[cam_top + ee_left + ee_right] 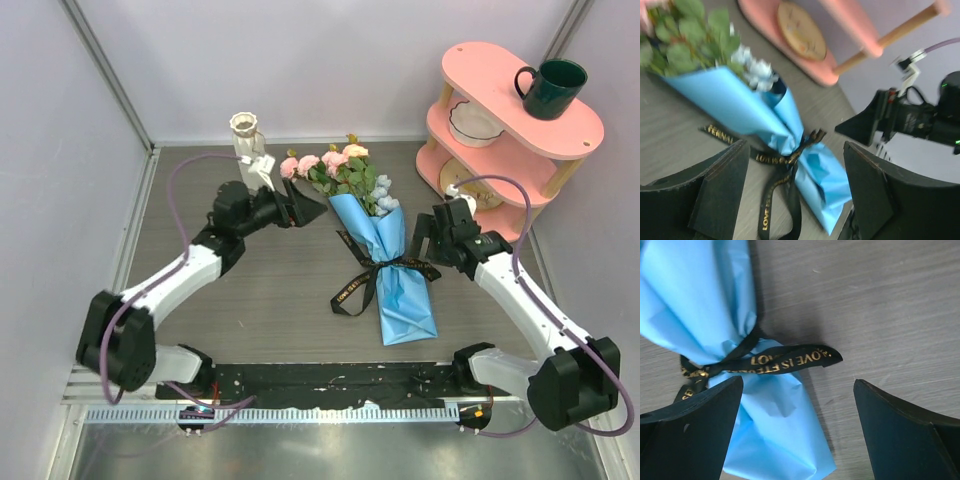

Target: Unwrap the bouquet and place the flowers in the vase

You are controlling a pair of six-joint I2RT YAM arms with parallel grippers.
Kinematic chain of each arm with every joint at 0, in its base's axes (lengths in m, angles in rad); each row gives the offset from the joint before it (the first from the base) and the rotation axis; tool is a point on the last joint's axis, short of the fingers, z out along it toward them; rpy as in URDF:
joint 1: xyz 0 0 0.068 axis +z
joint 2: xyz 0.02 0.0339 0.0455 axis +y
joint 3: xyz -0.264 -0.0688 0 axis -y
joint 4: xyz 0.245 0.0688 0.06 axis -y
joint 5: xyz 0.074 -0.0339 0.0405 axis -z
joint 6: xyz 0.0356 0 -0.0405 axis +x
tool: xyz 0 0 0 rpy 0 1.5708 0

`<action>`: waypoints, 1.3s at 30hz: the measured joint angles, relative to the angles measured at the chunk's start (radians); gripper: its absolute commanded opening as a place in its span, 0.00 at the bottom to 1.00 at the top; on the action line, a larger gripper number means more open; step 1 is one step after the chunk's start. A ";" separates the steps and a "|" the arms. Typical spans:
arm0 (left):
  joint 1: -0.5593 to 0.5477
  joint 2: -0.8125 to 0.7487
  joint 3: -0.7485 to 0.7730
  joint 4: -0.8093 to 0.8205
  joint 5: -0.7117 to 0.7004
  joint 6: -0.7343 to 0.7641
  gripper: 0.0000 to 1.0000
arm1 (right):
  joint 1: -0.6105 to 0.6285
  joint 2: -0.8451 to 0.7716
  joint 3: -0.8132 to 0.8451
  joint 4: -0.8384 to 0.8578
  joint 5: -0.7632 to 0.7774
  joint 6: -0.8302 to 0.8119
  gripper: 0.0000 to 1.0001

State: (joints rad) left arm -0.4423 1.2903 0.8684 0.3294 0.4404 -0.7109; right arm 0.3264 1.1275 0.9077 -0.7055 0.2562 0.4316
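Note:
The bouquet [385,250] lies flat mid-table in blue paper, with a black gold-lettered ribbon [365,285] tied round its waist. Its flowers [340,170], pink, peach and pale blue, point toward the back. The cream ribbed vase [247,140] stands upright at the back left. My left gripper [315,208] is open just left of the blooms; its wrist view looks along the wrap [740,105] and ribbon [775,200]. My right gripper [422,235] is open at the bouquet's right side, its jaws [798,381] over the wrap's lower end [770,440] and a ribbon tail [790,359]. Neither holds anything.
A pink three-tier shelf [520,120] stands at the back right with a dark green mug [550,88] on top and a white bowl [475,125] on the tier below. Grey walls enclose the table on three sides.

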 measured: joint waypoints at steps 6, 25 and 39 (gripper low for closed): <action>-0.050 0.285 -0.010 0.087 0.074 -0.050 0.64 | -0.071 -0.035 -0.138 0.066 -0.115 0.046 0.82; -0.164 0.311 0.043 0.069 -0.055 0.051 0.55 | 0.164 -0.067 -0.246 0.201 -0.224 0.185 0.64; -0.164 0.267 0.048 -0.035 0.114 0.290 0.33 | 0.203 0.092 -0.052 0.200 -0.189 0.117 0.55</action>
State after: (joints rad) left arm -0.6064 1.5574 0.9165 0.2939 0.5549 -0.4206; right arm 0.5293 1.2194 0.8558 -0.5053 0.0673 0.5484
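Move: The ribbon knot on the bouquet lies about 15 cm to the right of my left hand, some 4 cm back and roughly 20 cm below it. From my right hand the knot is some 11 cm to the left, about level fore and aft and 9 cm down. The ribbon's right tail is almost under my right hand, 2 cm left of it, and the paper's foot end lies about 17 cm back and 4 cm left of that hand. I drop my left hand about 13 cm while carrying it right, lift it partway back leftward, then dip again to the right and back towards the knot, narrowing its fingers and turning clockwise. My right hand sinks back some 7 cm, sweeps left, then rises forward over the paper beside the knot, rolling its left side up and half closing. ##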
